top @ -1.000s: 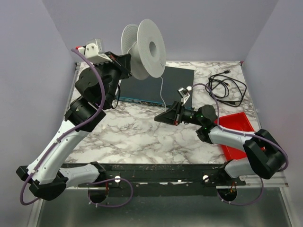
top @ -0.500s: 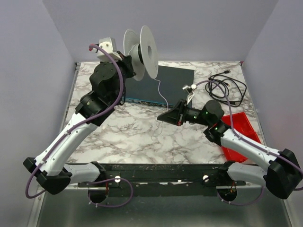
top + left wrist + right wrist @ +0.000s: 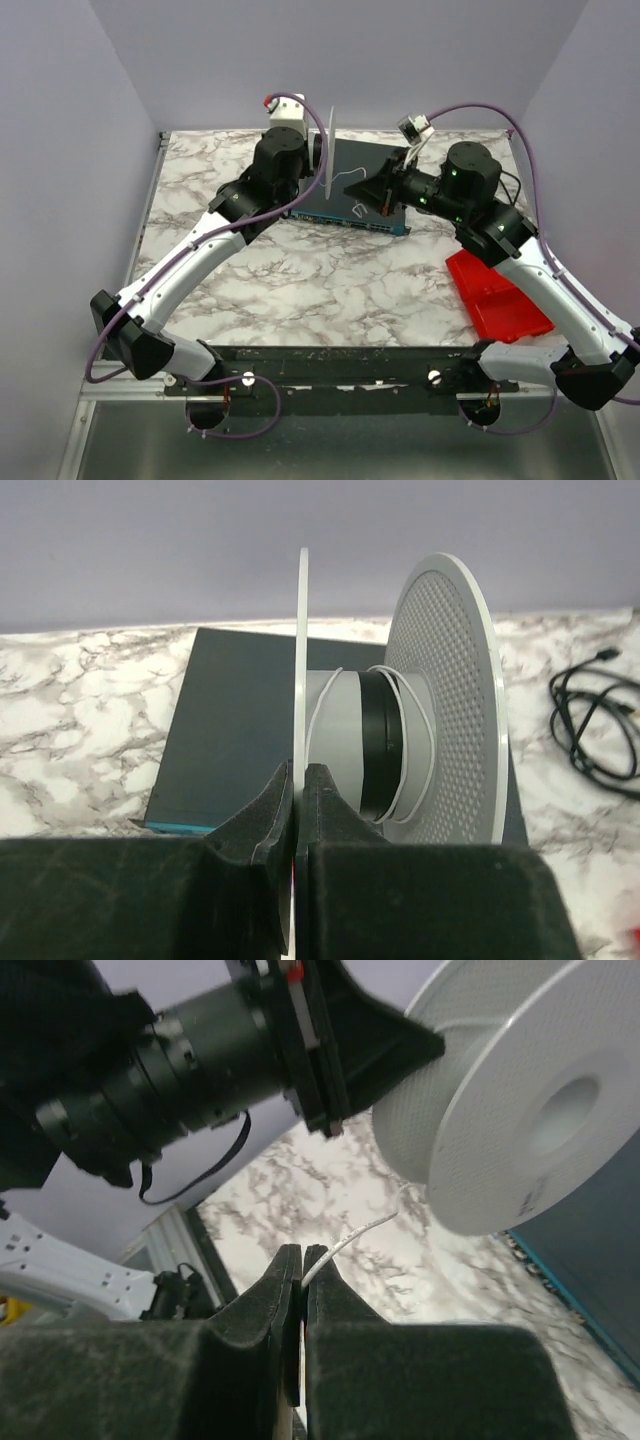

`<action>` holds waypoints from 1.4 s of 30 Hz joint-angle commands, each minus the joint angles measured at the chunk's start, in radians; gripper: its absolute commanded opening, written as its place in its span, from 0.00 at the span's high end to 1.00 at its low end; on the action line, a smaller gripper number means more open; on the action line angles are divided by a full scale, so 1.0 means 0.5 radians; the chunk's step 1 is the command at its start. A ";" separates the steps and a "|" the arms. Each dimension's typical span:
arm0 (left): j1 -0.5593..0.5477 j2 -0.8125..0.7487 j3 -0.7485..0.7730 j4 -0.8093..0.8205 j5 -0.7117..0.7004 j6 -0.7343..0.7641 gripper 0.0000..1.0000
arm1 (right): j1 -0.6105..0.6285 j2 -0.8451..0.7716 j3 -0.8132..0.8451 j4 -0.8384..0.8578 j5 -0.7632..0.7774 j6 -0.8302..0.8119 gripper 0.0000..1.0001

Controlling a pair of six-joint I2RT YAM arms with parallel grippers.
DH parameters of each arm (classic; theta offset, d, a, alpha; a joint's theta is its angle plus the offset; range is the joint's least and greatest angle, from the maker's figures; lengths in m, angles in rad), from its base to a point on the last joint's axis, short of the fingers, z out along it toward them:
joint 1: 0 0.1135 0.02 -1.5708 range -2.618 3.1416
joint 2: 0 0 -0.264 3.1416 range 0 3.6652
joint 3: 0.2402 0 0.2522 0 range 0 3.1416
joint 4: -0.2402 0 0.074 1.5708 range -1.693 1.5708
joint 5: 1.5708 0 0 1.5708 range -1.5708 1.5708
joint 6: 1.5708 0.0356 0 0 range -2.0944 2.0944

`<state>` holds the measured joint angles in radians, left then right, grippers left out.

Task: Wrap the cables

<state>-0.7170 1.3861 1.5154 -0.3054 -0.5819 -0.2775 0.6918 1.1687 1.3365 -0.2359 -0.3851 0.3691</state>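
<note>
My left gripper [image 3: 298, 771] is shut on the thin near flange of a white spool [image 3: 452, 700], holding it in the air above a dark box. In the top view the spool [image 3: 328, 148] shows edge-on beside the left gripper [image 3: 316, 155]. The cable, a very thin white wire [image 3: 318, 712], loops loosely around the spool's grey and black hub. My right gripper [image 3: 302, 1252] is shut on the wire [image 3: 362, 1230] a short way from the spool [image 3: 520, 1110]. From above, the right gripper [image 3: 373, 192] sits just right of the spool, with the wire [image 3: 347, 180] spanning the gap.
A flat dark blue box [image 3: 352, 212] lies at the back centre of the marble table [image 3: 300, 280]. A red tray [image 3: 500, 295] sits at the right under the right arm. Coiled black cords [image 3: 600, 720] lie at the back right. Purple walls enclose the table.
The left arm swung the spool right and down, turning it edge-on. The right arm rose and moved back up to the spool, and its jaws closed on the wire.
</note>
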 commanded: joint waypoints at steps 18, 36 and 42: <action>-0.093 -0.459 -0.455 -0.003 1.091 0.546 1.00 | -0.191 0.449 0.650 -0.554 0.672 -0.579 0.99; 0.378 -0.739 -0.176 -0.134 1.825 0.006 1.00 | -0.699 0.351 0.011 0.058 -0.162 -0.160 0.99; 0.388 -0.718 0.014 -0.201 1.909 -0.180 1.00 | -0.698 0.341 -0.277 0.551 -0.610 0.114 0.95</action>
<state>-0.5293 1.0557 1.4338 -0.4374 0.2985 -0.2626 0.3527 1.3533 1.2663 -0.1688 -0.5079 0.3145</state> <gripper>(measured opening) 0.038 0.047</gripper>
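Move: The left fingers already pinch the rim of the spool's left flange; the spool's middle lies about 7 cm ahead of them, 4 cm to the right and level. From the right fingers, which hold the white cable close to its end, the spool is about 8 cm ahead and 6 cm to the left, roughly level. The flat black box lies on the table some 18 cm ahead of the right hand, 4 cm left and 28 cm below it. Forward some 13 cm, and in its later part 10 cm to the right and downwards, the right hand carries the cable from the spool's near side to beyond it, then eases slightly back left, still sinking. Meanwhile the left hand draws the spool back about 12 cm, first dipping, then rising about 10 cm, swinging it some 40 degrees clockwise. Both grips hold. ##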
